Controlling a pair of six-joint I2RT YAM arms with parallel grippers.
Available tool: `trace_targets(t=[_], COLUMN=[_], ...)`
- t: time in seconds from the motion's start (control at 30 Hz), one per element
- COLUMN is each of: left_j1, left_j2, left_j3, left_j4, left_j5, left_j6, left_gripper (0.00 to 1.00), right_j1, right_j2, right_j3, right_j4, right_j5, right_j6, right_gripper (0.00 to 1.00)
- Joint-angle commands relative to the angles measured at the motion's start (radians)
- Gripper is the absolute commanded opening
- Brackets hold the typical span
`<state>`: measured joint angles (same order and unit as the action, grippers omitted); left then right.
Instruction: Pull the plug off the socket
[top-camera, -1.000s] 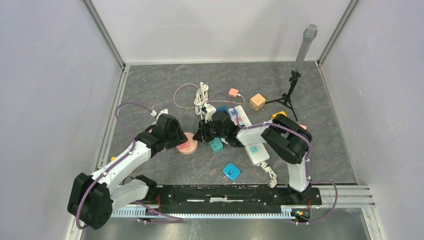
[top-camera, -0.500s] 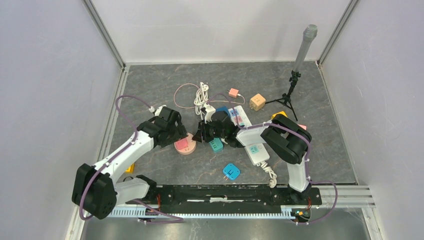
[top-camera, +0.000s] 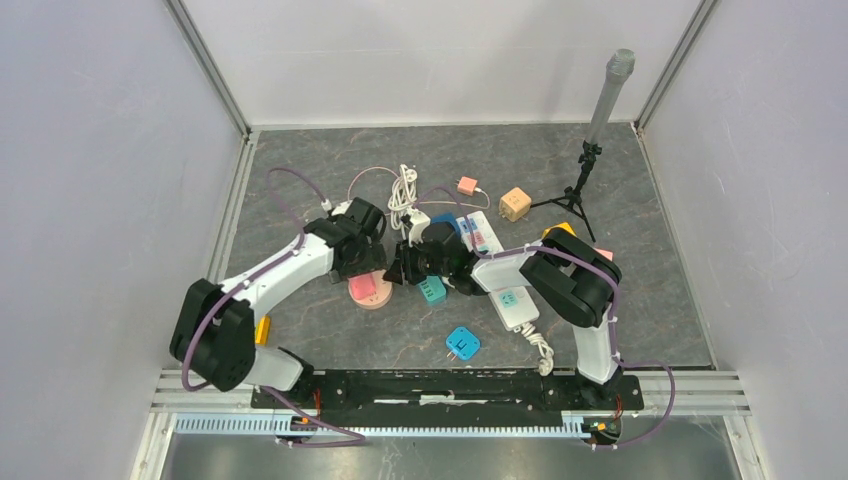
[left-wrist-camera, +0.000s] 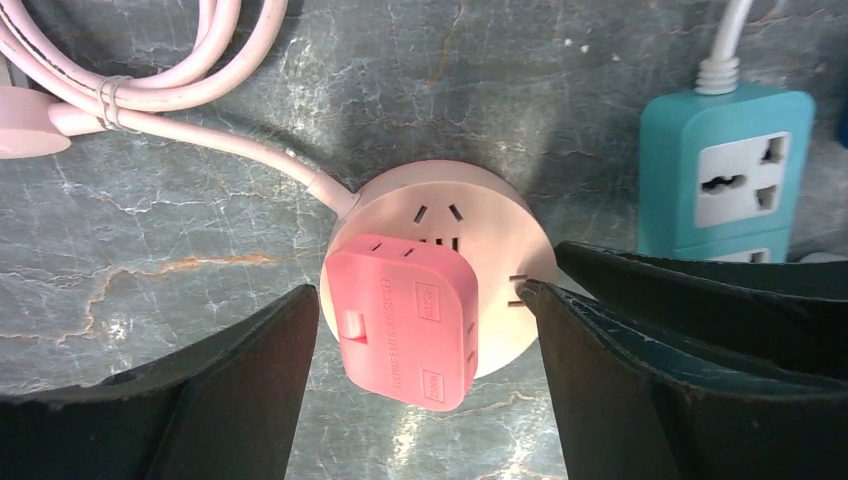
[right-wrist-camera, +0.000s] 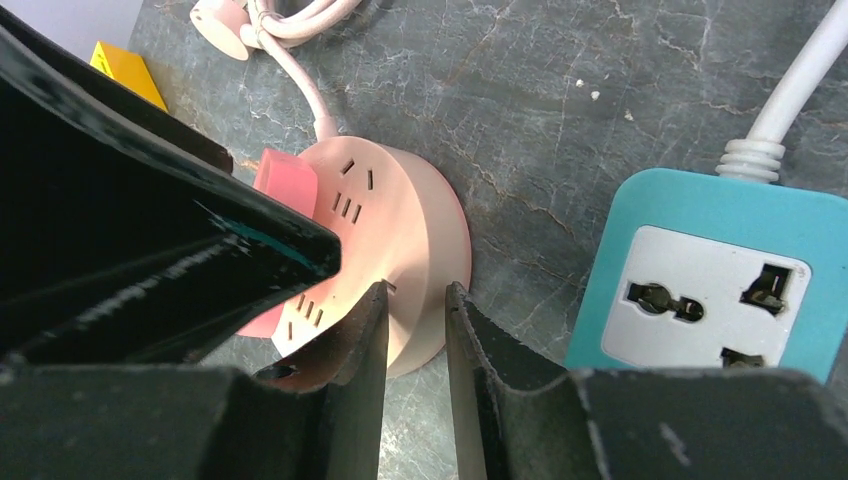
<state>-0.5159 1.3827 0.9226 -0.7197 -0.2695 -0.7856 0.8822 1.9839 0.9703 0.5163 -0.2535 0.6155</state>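
A round pale-pink socket (top-camera: 376, 296) lies on the grey table with a square pink plug (top-camera: 361, 287) seated in its top. In the left wrist view the plug (left-wrist-camera: 405, 320) stands between the wide-apart fingers of my left gripper (left-wrist-camera: 420, 295), which is open and touches neither side. The socket (left-wrist-camera: 490, 235) shows behind it, its pink cable (left-wrist-camera: 200, 140) running off to the left. My right gripper (right-wrist-camera: 417, 292) is shut on the socket's (right-wrist-camera: 410, 220) near rim, pinching its edge. The plug (right-wrist-camera: 285, 175) is partly hidden there by the left finger (right-wrist-camera: 150, 220).
A teal socket block (top-camera: 432, 290) sits just right of the round socket, under the right arm. A white power strip (top-camera: 515, 300), a blue adapter (top-camera: 462, 343), an orange cube (top-camera: 515, 203), coiled white cable (top-camera: 402, 195) and a black tripod (top-camera: 578, 192) lie around.
My left arm has turned but stayed over the pink socket, and its jaws have opened wide around the plug. The right gripper has stayed on the socket's rim.
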Motion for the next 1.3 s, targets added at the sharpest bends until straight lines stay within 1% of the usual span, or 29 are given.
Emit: trace_targets(t=[0.0, 0.07, 0.13, 0.23, 0.3, 0.43, 0.63, 0.77, 0.8, 0.87, 0.93, 1.03, 1.07, 1.1, 1.27], left_j1=[-0.026, -0.027, -0.028, -0.027, -0.028, -0.026, -0.017, -0.006, -0.006, -0.006, -0.005, -0.001, 0.000, 0.003, 0.016], left_j2=[0.045, 0.055, 0.056, 0.014, -0.023, -0.092, -0.168, -0.208, -0.211, -0.218, -0.222, -0.200, -0.184, -0.162, -0.121], left_j3=[0.051, 0.051, 0.044, 0.003, -0.020, -0.044, -0.090, -0.121, -0.121, -0.122, -0.128, -0.119, -0.111, -0.101, -0.089], left_j4=[-0.078, -0.089, -0.101, -0.085, -0.091, -0.117, -0.210, -0.219, -0.218, -0.175, -0.104, -0.020, -0.011, -0.011, -0.012], left_j5=[-0.090, -0.092, -0.096, -0.078, -0.089, -0.081, -0.114, -0.123, -0.120, -0.082, -0.024, 0.046, 0.047, 0.045, 0.018], left_j6=[0.020, 0.023, 0.026, 0.038, 0.043, 0.035, -0.054, -0.081, -0.081, -0.063, -0.040, -0.020, -0.019, -0.016, -0.017], left_gripper=[0.84, 0.81, 0.74, 0.63, 0.60, 0.59, 0.61, 0.61, 0.62, 0.71, 0.76, 0.78, 0.78, 0.75, 0.57], right_j1=[0.000, 0.000, 0.000, 0.000, 0.000, 0.000, 0.003, 0.005, 0.005, 0.006, 0.006, 0.009, 0.010, 0.011, 0.015], right_j2=[0.065, 0.070, 0.072, 0.059, 0.059, 0.069, 0.080, 0.085, 0.084, 0.081, 0.077, 0.071, 0.072, 0.069, 0.063], right_j3=[-0.007, -0.005, -0.006, -0.018, -0.014, -0.001, 0.001, 0.001, 0.001, -0.002, -0.002, -0.001, 0.000, 0.000, 0.001], right_j4=[-0.115, -0.120, -0.127, -0.124, -0.131, -0.131, -0.137, -0.132, -0.130, -0.120, -0.102, -0.085, -0.084, -0.084, -0.086], right_j5=[0.040, 0.045, 0.057, 0.083, 0.087, 0.060, 0.071, 0.068, 0.069, 0.064, 0.053, 0.035, 0.030, 0.028, 0.022], right_j6=[-0.016, -0.014, -0.010, -0.008, -0.017, -0.016, -0.010, -0.008, -0.011, -0.011, -0.022, -0.038, -0.041, -0.045, -0.068], right_gripper=[0.32, 0.32, 0.31, 0.29, 0.29, 0.29, 0.29, 0.28, 0.28, 0.29, 0.29, 0.29, 0.30, 0.30, 0.32])
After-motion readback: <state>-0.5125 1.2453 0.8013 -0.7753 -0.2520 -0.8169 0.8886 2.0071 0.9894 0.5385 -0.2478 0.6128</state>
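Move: Just below the open left fingers sits the pink plug, about 2 cm back, 1 cm left and 2 cm down from that hand. The round socket under it is centred roughly 2 cm back, 1 cm right and 4 cm below the same hand; the teal socket is some 14 cm right and 3 cm back, the pink cord coil about 9 cm left and 5 cm ahead. From the right hand, the plug lies about 6 cm left, 1 cm back and slightly higher. Dipping about 1 cm over the plug, the left hand narrows its fingers around it, then rises some 2 cm and draws back and left across the socket's left side, levelling off lower. There the fingers widen; the hand swings about 3 cm back to the right and a little forward, sinks slightly and narrows again around the plug. The right fingers keep their grip on the socket's right rim throughout. ##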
